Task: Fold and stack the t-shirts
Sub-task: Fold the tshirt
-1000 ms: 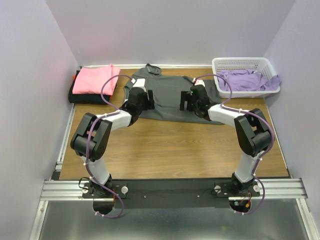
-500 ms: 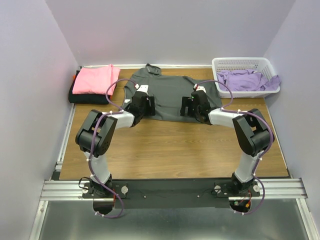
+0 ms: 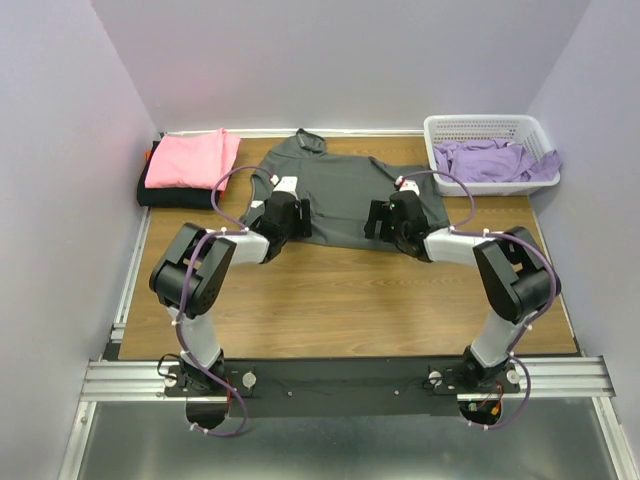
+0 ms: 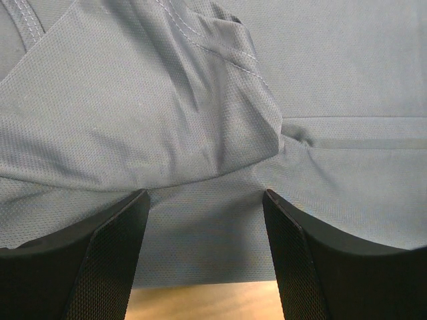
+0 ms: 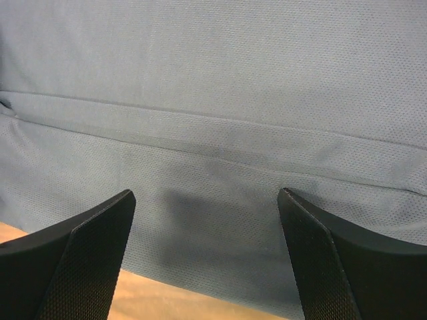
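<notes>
A dark charcoal grey t-shirt [image 3: 340,185] lies spread flat at the back middle of the table, collar toward the left. My left gripper [image 3: 291,208] stands open low over its near-left edge, and my right gripper [image 3: 382,214] stands open over its near-right edge. In the left wrist view the open gripper [image 4: 205,197] frames the grey edge [image 4: 200,240], with a folded-over sleeve [image 4: 167,113] just beyond. In the right wrist view the open gripper [image 5: 207,197] frames flat grey cloth [image 5: 220,220]. Neither holds anything. A folded pink t-shirt [image 3: 190,158] rests on a black one [image 3: 160,196] at the back left.
A white lattice basket [image 3: 478,124] at the back right holds lavender t-shirts [image 3: 490,160], one hanging over its right rim. Bare wooden table [image 3: 340,300] lies between the shirt's edge and the arm bases. Purple walls close in three sides.
Both grippers have drawn back toward me, from over the shirt's body to its near edge. The right jaws have narrowed very slightly. The grey shirt has slid slightly toward me and to the right; the others have not moved.
</notes>
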Action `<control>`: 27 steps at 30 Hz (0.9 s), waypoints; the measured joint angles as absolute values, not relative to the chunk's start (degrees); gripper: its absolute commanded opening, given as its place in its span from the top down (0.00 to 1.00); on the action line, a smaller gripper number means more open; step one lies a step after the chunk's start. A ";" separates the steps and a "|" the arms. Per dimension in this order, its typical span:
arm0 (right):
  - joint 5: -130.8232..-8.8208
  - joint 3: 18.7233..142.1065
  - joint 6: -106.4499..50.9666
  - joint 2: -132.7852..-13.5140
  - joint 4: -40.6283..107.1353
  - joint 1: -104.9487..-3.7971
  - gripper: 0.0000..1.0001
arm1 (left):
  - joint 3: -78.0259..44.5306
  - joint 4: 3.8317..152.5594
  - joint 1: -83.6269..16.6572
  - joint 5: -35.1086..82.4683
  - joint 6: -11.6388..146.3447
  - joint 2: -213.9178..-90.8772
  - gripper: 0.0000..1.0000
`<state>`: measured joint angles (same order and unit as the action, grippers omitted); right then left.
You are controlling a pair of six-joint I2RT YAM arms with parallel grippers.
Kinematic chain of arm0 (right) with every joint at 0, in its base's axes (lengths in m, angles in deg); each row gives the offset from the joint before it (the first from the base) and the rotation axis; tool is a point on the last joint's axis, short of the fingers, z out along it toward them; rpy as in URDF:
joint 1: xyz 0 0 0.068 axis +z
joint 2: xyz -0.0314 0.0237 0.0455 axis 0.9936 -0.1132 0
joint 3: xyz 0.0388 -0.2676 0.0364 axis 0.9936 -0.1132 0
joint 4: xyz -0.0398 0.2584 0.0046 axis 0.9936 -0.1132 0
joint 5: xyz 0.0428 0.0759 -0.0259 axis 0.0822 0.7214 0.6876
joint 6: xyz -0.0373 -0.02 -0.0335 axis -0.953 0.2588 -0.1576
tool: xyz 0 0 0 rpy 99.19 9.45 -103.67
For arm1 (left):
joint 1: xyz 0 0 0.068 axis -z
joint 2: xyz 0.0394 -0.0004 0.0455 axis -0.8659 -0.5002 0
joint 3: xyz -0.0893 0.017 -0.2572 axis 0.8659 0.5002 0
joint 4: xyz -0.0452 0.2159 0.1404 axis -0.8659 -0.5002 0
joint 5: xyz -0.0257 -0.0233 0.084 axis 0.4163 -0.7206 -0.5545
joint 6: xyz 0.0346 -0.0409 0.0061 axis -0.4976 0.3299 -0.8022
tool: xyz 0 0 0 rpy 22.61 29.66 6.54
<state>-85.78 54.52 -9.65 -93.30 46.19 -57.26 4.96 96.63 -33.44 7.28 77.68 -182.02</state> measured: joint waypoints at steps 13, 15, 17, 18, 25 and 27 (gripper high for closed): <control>-88.14 41.75 -4.34 -81.67 46.65 -53.59 0.09 | 18.49 102.03 -26.71 2.97 83.80 -172.78 0.23; -88.60 39.96 -3.29 -79.81 46.56 -52.80 0.09 | 20.42 102.42 -25.77 2.29 85.16 -171.14 0.23; -89.04 38.08 -2.20 -77.93 46.60 -52.08 0.09 | 22.36 102.68 -24.67 1.44 86.73 -169.46 0.23; -89.28 37.58 -1.80 -77.41 46.60 -51.82 0.10 | 23.32 102.79 -23.91 0.72 87.74 -168.67 0.23; -90.50 34.65 0.43 -73.61 45.36 -48.02 0.10 | 27.41 102.92 -18.55 -2.43 93.33 -164.65 0.23; -90.52 34.65 0.54 -72.97 44.22 -47.56 0.10 | 27.96 100.95 -17.16 -2.76 94.51 -162.90 0.22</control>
<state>-90.52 34.65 0.54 -72.97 44.22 -47.56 27.96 100.95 -17.16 -2.76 94.51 -162.90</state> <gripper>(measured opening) 0.901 0.769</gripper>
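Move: The grey t-shirt lies spread beneath both of my open grippers; its middle is about 5 cm ahead and 8 cm to the right of my left hand, and about 6 cm ahead and 6 cm to the left of my right. The pink shirt sits some 15 cm ahead and 25 cm left of my left hand. From my right hand, the purple shirt in the white basket is roughly 16 cm ahead and 27 cm right. With fingers kept open and tips still pressed down on the grey t-shirt, I drag it level back towards my bases with both hands, my left by about 13 cm and my right by about 11. My left hand drifts slightly right, closing in on the right hand, and rolls some 10 degrees, left side dipping. ##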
